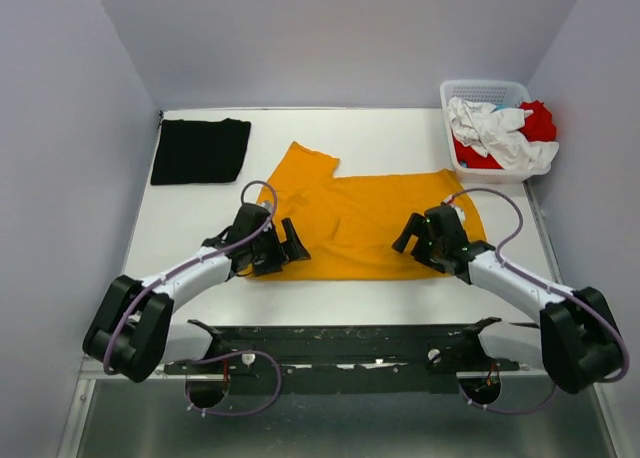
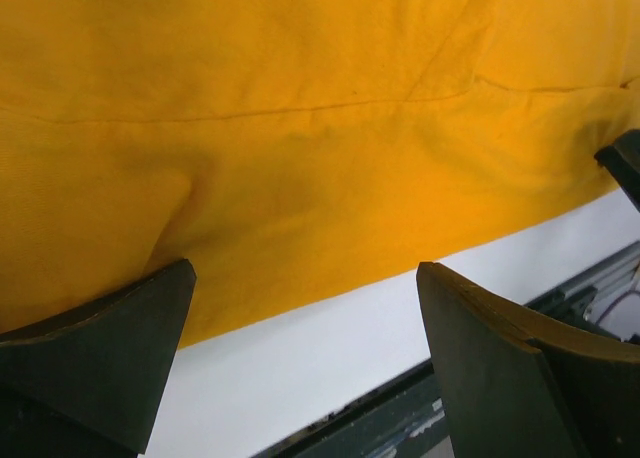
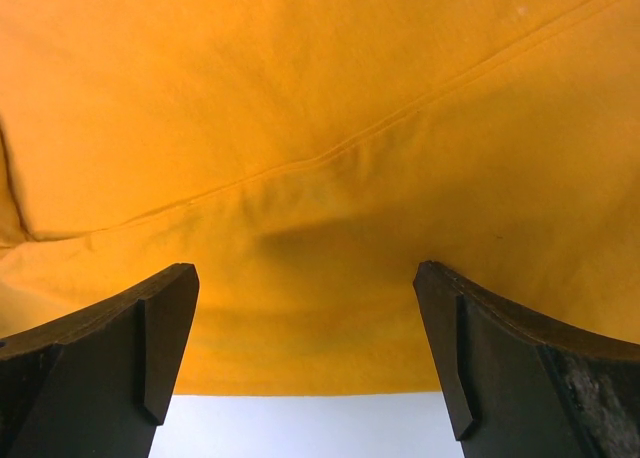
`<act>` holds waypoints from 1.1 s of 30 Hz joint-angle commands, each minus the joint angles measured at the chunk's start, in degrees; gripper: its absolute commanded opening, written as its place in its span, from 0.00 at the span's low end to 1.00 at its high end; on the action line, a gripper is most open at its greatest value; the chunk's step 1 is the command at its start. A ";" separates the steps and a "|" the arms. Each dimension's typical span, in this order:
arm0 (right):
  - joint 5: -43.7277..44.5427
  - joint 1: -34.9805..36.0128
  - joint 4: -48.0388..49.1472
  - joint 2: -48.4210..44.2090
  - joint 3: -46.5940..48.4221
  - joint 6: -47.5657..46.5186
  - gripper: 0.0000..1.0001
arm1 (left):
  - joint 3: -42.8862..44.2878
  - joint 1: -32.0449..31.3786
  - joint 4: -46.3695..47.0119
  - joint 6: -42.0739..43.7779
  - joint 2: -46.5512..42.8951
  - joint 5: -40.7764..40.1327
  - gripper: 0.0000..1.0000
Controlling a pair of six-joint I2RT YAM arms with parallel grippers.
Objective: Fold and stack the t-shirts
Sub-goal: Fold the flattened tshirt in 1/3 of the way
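A mustard orange-yellow t-shirt [image 1: 365,216] lies partly folded in the middle of the white table [image 1: 330,303]. My left gripper [image 1: 295,240] hovers open over its near left edge. In the left wrist view the shirt [image 2: 300,128] fills the upper part, and nothing is between the fingers of the gripper [image 2: 305,273]. My right gripper [image 1: 408,234] stands open over the shirt's near right edge. The right wrist view shows the cloth [image 3: 320,98] and its hem between the empty jaws of the gripper [image 3: 305,271]. A black t-shirt [image 1: 200,150] lies folded at the back left.
A white lattice basket [image 1: 484,86] at the back right corner holds a crumpled white shirt [image 1: 495,130] and a red one [image 1: 538,121]. Grey walls close in the table on three sides. A dark rail [image 1: 340,340] with the arm bases runs along the near edge.
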 commanded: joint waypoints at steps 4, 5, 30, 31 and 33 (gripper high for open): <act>4.58 -0.21 -16.98 -12.47 -7.13 11.70 1.00 | -11.94 -12.95 -4.70 -11.62 -9.01 -4.21 0.99; 6.13 -0.20 -18.47 -13.53 -7.56 13.76 1.00 | -12.97 -13.98 -4.52 -12.48 -10.17 -4.63 0.98; 17.71 -0.30 -31.56 -30.54 -9.41 28.10 1.00 | -10.21 -28.80 -12.25 -18.12 -21.25 -14.81 0.99; 18.68 -0.33 -31.80 -31.36 -8.68 27.37 1.00 | -9.25 -28.80 -12.46 -17.18 -21.78 -15.25 0.98; 20.40 -0.33 -31.64 -32.36 -6.68 26.09 1.00 | -6.26 -28.79 -14.02 -15.58 -22.41 -17.62 0.98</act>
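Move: Both open hands are low on the orange t-shirt, the cloth only a couple of centimetres below. Its near edge runs about 6 cm back of the left hand and 7 cm back of the right, level sideways; the table's front edge lies some 18 cm back of the left hand and 20 of the right. The shirt's middle is about 10 cm ahead and 18 right of the left hand, its far right corner some 23 ahead and 10 right of the right hand. Back towards the table's front edge, both hands stay low and keep their spread fingertips on the t-shirt, dragging it. The left goes about 13 cm back while drifting to its right, easing slightly left again at the end; the right goes about 8 cm back and 7 to its right, turning roughly 30 degrees clockwise. ##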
